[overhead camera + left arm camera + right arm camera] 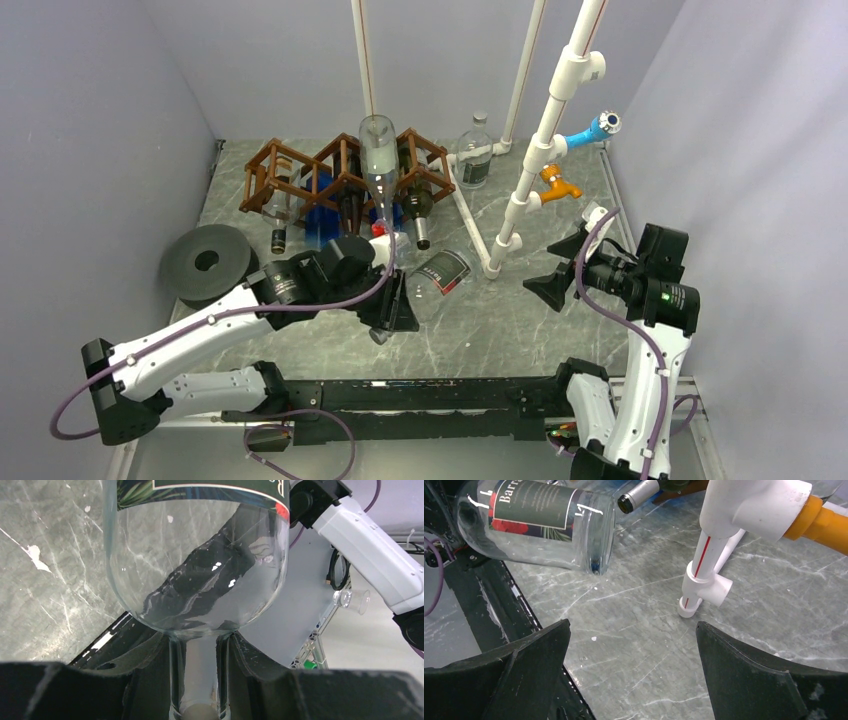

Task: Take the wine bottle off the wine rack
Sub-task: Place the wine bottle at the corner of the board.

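Note:
The wine bottle is clear glass with a dark label. It is off the wine rack, in front of it over the table, with its base well above the marble. My left gripper is shut on its neck; in the left wrist view the bottle fills the frame and the neck runs between the fingers. The right wrist view shows the bottle tilted at the upper left. My right gripper stands open and empty to the right, over bare table.
The rack holds a clear bottle and dark bottles. Another clear bottle stands at the back. A white pipe frame with blue and orange taps rises mid-right. A black disc lies at the left.

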Robot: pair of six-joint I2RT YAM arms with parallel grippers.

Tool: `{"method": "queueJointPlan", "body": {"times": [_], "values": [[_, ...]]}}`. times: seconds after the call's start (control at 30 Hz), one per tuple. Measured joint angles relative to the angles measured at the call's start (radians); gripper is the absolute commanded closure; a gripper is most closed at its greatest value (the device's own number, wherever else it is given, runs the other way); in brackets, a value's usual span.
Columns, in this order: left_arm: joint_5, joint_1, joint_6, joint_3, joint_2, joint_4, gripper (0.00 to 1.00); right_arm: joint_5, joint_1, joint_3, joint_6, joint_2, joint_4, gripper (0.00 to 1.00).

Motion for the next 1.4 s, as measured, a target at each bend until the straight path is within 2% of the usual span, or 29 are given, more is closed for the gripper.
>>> {"method": "queueJointPlan", "body": {"times": [0.4,0.83,1.13,1.4], "values": [[0.005,-0.033,-0.072,0.0,0.089,-0.006,1.0,0.04,0.033,-0.055,-0.084,0.032,-0.003,0.0],[0.039,-0.052,-0.153,0.0,0.226,0.056,1.0,0.131,0.085,-0.132,-0.23,0.071,-0.009,0.0],[0.051,-0.052,-0.214,0.0,0.304,0.1,1.0,0.138,0.145,-0.194,-0.412,0.085,-0.046,0.0],[0.061,-0.055,-0.278,0.0,0.382,0.111,1.0,0.081,0.214,-0.269,-0.669,0.104,-0.108,0.0]]}}
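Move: The left hand holds the big clear bottle by its neck. The bare board it is lowering towards lies about 15 cm to its right, 3 cm ahead and 20 cm below. From it, the white post's foot stands some 19 cm right and 17 cm ahead, at board height. From the right hand, the bottle's body lies about 19 cm left, 2 cm back and 5 cm lower; the post's foot is some 8 cm left and 9 cm ahead. Still pinching the neck, the left hand lowers the bottle about 9 cm while carrying it some 6 cm to the right towards the bare board near the front edge, tipping the body's base end downward. The open right hand sinks about 11 cm beside it, first almost straight down, then also back and left towards the bottle, turning some 25 degrees counter-clockwise. ##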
